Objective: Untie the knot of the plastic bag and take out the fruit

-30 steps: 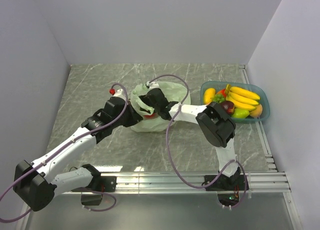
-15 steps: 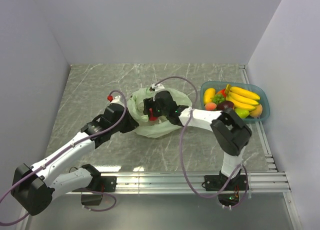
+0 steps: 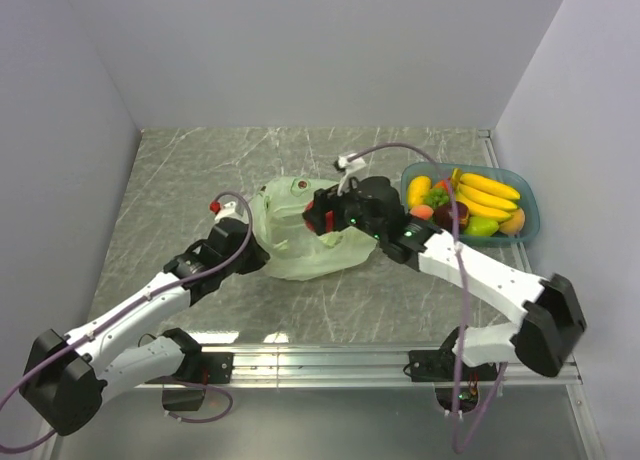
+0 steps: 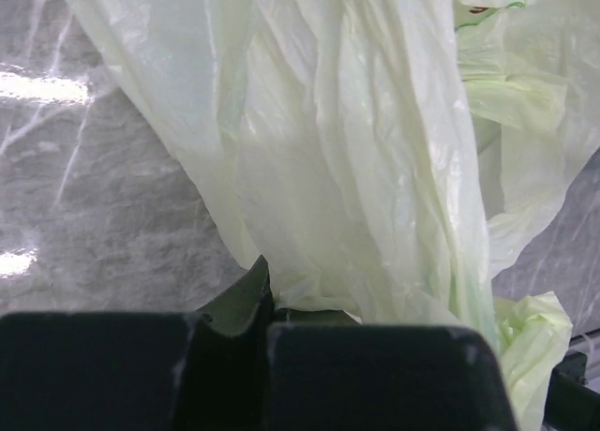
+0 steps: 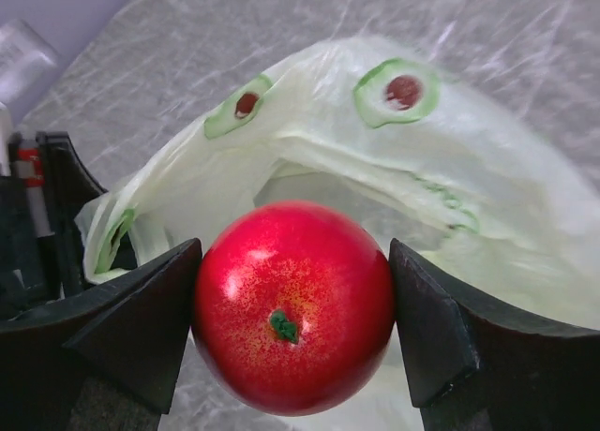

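Observation:
The pale green plastic bag (image 3: 300,245) lies slumped mid-table with its mouth gaping (image 5: 375,159). The knot is out of view. My right gripper (image 5: 293,309) is shut on a red apple (image 5: 293,304), one black finger pressed to each side, held just above the bag's opening. In the top view the apple (image 3: 322,223) shows red between those fingers. My left gripper (image 4: 267,304) is shut on a fold of the bag's film (image 4: 356,169) at the bag's left edge (image 3: 258,245). Other fruit, bananas (image 3: 488,192), grapes (image 3: 437,195) and a dark purple fruit (image 3: 447,216), lie in the tray.
The blue tray (image 3: 534,212) stands at the right, close to the right wall, and also holds a yellow mango (image 3: 418,191) and a peach (image 3: 513,221). White walls close the table on three sides. A metal rail runs along the near edge.
The right gripper has come up out of the bag with the apple, its arm swinging out to the right. The left gripper has kept its hold on the bag.

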`<state>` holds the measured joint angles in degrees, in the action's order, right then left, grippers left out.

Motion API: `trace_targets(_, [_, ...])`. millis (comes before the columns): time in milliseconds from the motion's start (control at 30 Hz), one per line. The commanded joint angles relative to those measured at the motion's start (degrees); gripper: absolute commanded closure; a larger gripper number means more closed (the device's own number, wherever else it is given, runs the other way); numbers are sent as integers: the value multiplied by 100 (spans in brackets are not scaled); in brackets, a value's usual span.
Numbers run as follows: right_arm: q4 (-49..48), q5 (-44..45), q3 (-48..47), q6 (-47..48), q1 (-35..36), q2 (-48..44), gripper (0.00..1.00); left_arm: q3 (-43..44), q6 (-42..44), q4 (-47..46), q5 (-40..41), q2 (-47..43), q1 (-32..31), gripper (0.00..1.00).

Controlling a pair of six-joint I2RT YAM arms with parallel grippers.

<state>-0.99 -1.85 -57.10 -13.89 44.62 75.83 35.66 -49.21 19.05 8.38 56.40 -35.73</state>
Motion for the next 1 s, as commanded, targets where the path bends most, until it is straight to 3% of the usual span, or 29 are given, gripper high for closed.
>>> trace_targets(0, [670, 1242, 32, 413, -199, -918, 100, -277, 139, -340, 234, -330, -31, 99])
trace_targets(67, [977, 1746, 146, 422, -698, -1166, 100, -480, 192, -506, 217, -515, -22, 99])
trace_targets(300, [1452, 2284, 481, 28, -2966, -1642, 100, -1227, 61, -613, 286, -1569, -31, 99])
trace_targets(500, [1365, 2031, 744, -632, -4389, -1440, 100, -1316, -1, -411, 401, -1887, -31, 99])
trace_targets(600, [1234, 1776, 666, -668, -4575, -1195, 99, -1316, 34, -349, 384, -1931, -31, 99])
trace_targets(767, [820, 582, 297, -62, -4488, -851, 97, -1342, 52, -349, 392, -1984, -31, 99])
trace_targets(967, [1092, 1054, -405, 474, -3813, 140, 95, -1281, 166, -419, 401, -1870, -31, 99])
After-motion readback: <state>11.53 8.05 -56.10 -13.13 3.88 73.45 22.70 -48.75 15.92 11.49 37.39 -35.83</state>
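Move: The basket's middle lies roughly 41 cm right of the right hand, 15 cm ahead and 20 cm below; the bananas are about 45 cm right and 18 ahead, the peach some 28 right and 12 ahead. The bag's middle is about 7 cm ahead of this hand, 2 left and 20 below. From the left hand, the bag's middle is about 12 cm ahead and 12 right, the basket some 21 ahead and 56 right, both roughly 10 below. Right hand carries red fruit about 35 cm right, then forward-left over the basket; left draws bag rim back-left. ##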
